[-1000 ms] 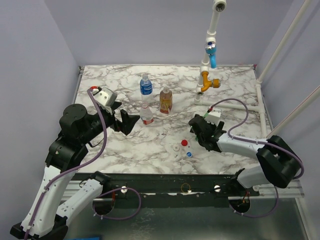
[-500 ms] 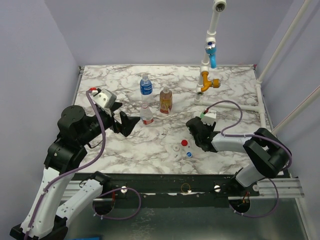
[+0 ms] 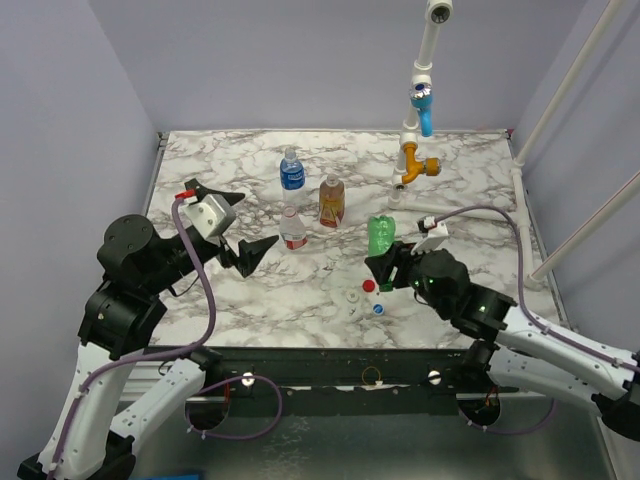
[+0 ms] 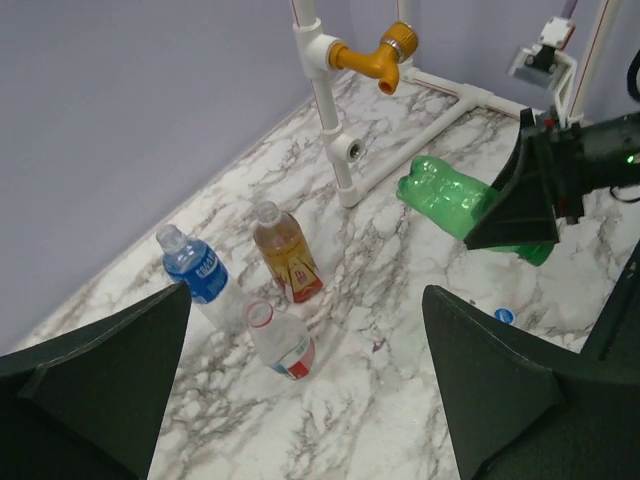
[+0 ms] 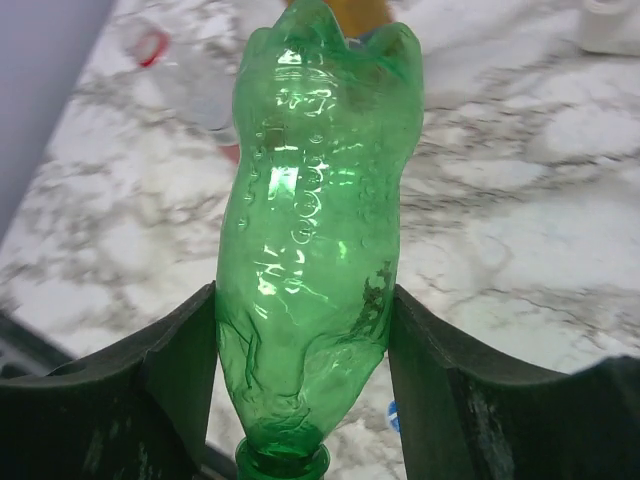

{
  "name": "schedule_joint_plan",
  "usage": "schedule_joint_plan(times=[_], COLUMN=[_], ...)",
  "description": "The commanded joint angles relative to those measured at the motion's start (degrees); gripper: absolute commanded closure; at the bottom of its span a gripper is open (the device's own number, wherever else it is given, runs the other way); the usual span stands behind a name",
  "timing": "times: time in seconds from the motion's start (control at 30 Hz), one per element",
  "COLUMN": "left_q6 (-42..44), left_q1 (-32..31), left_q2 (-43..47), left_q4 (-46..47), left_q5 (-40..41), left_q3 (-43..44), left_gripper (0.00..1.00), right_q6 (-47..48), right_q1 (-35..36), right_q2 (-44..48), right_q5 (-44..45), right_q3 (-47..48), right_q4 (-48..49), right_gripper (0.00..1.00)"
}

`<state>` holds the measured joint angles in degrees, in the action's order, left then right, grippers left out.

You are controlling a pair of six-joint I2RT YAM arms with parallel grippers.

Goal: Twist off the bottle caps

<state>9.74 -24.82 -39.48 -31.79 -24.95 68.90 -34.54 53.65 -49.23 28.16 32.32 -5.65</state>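
My right gripper (image 3: 390,266) (image 5: 300,370) is shut on the green bottle (image 3: 381,237) (image 5: 310,240) and holds it off the table. The bottle's base points away from the wrist and its neck is cut off at the frame's lower edge. In the left wrist view the green bottle (image 4: 450,195) hangs tilted over the marble. My left gripper (image 3: 240,222) (image 4: 300,400) is open and empty, just left of the clear red-white bottle (image 3: 292,229) (image 4: 278,338), whose neck is uncapped. Behind stand the blue-label bottle (image 3: 291,172) (image 4: 195,272) and the amber bottle (image 3: 332,201) (image 4: 288,258). Loose caps lie near the front: red (image 3: 368,286), white (image 3: 352,300), bluish-white (image 3: 379,309) (image 4: 504,316).
A white pipe frame with an orange fitting (image 3: 417,166) (image 4: 375,55) and a blue fitting (image 3: 424,105) rises at the back right. Its pipes run along the table's right edge (image 3: 520,200). Purple walls close in on the marble table (image 3: 220,300).
My right gripper has closed on the green bottle and lifted it off the table. The left gripper has turned and risen slightly, still open.
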Motion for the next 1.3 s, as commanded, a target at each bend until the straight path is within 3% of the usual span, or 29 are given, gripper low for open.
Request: schedule_joint_plan(times=[0.0, 0.17, 0.4, 0.47, 0.9, 1.27], left_q6=[13.68, 30.06, 68.25, 73.27, 78.05, 78.62], left_q1=[0.25, 0.25, 0.27, 0.30, 0.30, 0.29], left_q2=[0.44, 1.79, 8.75, 9.50, 10.36, 7.59], left_q4=[1.71, 1.67, 1.78, 2.26, 6.97, 6.86], left_q5=[-7.45, -12.05, -17.23, -18.55, -18.93, -17.12], left_q3=[0.76, -2.12, -13.53, -15.11, -18.93, -18.67], left_gripper=[0.01, 0.01, 0.01, 0.01, 0.01, 0.07], right_q6=[5.97, 6.28, 8.35, 8.18, 9.06, 12.57], right_q1=[0.45, 0.89, 0.93, 0.93, 2.68, 6.15], right_q2=[3.20, -3.86, -18.78, -23.14, -38.91, -42.42], right_q5=[-22.94, -38.52, -45.47, -47.62, -55.16, -54.64], right_q3=[6.69, 17.31, 38.97, 45.09, 64.33, 68.03], right_q4=[-8.82, -12.24, -18.00, -19.73, -25.62, -30.43], right_gripper=[0.54, 0.52, 0.50, 0.50, 0.52, 0.52])
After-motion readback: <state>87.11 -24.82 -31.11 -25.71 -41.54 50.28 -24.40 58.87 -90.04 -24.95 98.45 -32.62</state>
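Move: The green bottle, already in the right fingers, has its middle about 5 cm ahead of the right hand point; the open left gripper waits some 26 cm left of that hand, 5 cm back and 23 cm higher. From the left hand the green bottle lies about 25 cm right, 10 cm ahead and 21 cm below. The red-label bottle stands 14 cm ahead of the left hand and 3 cm right, the tea bottle 21 cm ahead and 15 cm right, both 30 cm below. Keep the right grip near the green bottle's neck and carry it to the left gripper: about 21 cm left and 17 cm up, drawing back some 8 cm and swinging the hand counter-clockwise so its fingers point left. Meanwhile roll the left gripper some 75 degrees clockwise, looking out along its fingers, and lower it 4–5 cm, fingers staying open to straddle the bottle's body. ##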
